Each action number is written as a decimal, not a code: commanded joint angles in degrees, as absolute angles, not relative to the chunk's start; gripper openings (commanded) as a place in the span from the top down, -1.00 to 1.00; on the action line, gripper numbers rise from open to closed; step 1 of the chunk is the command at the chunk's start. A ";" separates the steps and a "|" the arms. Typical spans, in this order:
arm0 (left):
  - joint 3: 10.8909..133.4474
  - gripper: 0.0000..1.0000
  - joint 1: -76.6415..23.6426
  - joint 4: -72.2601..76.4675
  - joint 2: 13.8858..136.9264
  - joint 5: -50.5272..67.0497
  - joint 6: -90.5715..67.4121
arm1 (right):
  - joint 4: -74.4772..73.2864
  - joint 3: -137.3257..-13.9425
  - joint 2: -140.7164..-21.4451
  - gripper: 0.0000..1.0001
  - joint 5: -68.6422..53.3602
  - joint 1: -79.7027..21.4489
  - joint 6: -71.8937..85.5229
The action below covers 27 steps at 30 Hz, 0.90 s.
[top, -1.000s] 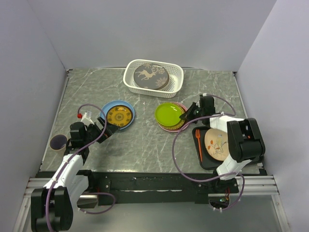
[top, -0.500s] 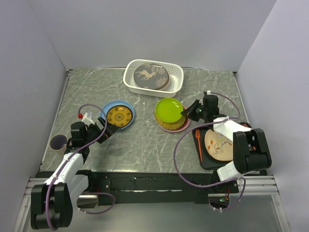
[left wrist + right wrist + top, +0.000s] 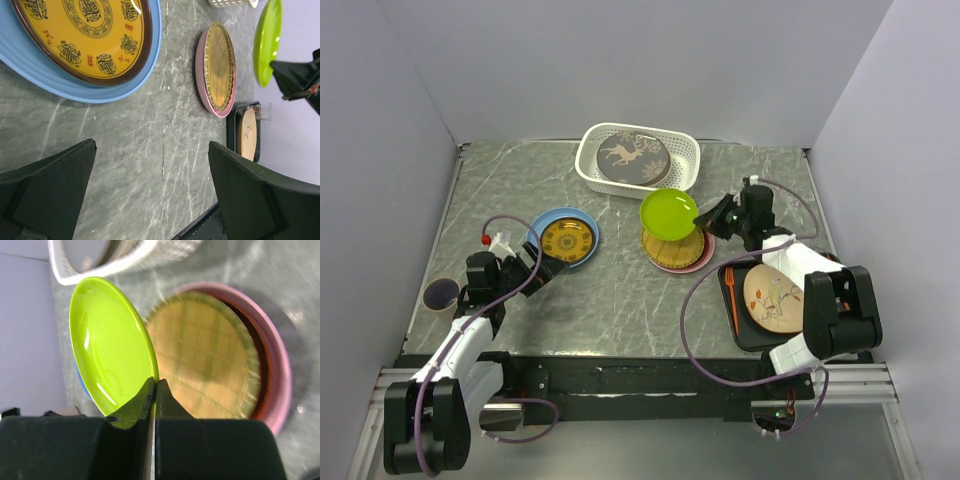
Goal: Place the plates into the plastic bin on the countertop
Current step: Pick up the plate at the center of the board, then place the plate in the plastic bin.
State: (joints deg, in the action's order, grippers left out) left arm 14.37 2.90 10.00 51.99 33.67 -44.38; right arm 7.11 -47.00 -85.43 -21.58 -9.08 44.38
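Note:
My right gripper [image 3: 703, 220] [image 3: 154, 385] is shut on the rim of the lime green plate [image 3: 668, 213] [image 3: 107, 345] and holds it in the air, between the stack and the plastic bin [image 3: 638, 157]. A brown deer plate [image 3: 632, 158] lies inside the bin. Below the green plate, a woven straw plate [image 3: 205, 365] [image 3: 220, 65] rests on a pink plate [image 3: 694, 262] [image 3: 272, 355]. At the left, a blue plate [image 3: 563, 238] [image 3: 85, 85] carries a yellow patterned plate [image 3: 85, 35]. My left gripper [image 3: 533, 272] [image 3: 150, 195] stands open just near of it, over bare countertop [image 3: 610, 300].
A black tray [image 3: 745, 335] at the right holds a cream sprig plate [image 3: 772, 298] and an orange utensil [image 3: 730, 298]. A small dark round object [image 3: 442, 293] sits by the left wall. White walls close in the countertop on three sides.
The right gripper has lifted the lime green plate off the stack and carried it up toward the bin, uncovering the straw plate. The left arm has not moved.

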 commanded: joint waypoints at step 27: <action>15.21 -0.99 2.64 13.45 54.67 35.16 -42.71 | 0.62 -79.09 -104.76 1.00 -19.86 -12.74 44.30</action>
State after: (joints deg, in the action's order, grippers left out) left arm 14.37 2.90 10.48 54.28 33.85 -44.14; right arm 1.17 -73.06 -103.39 -20.43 -12.32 45.10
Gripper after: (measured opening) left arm 0.994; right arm 0.022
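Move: The plastic bin lies about 21 cm ahead of the right hand and 15 cm to its left, its middle some 9 cm lower. The woven board, resting on the pink plate, sits about 2 cm back and 5 cm left of that hand, roughly 9 cm below. The grey deer plate in the bin is about 21 cm ahead of the same hand, 16 cm left and 7 cm lower. For the left hand, the bin is some 30 cm ahead, 20 cm to the right and 6 cm lower. The right hand, its fingers still shut on the right edge of the green plate, carries it away from the woven board towards the near side of the bin, about 9 cm forward and 4 cm to the left. It climbs roughly 3 cm as it goes, most of that early on, and the wrist holds its attitude so the plate stays tilted as it was. ##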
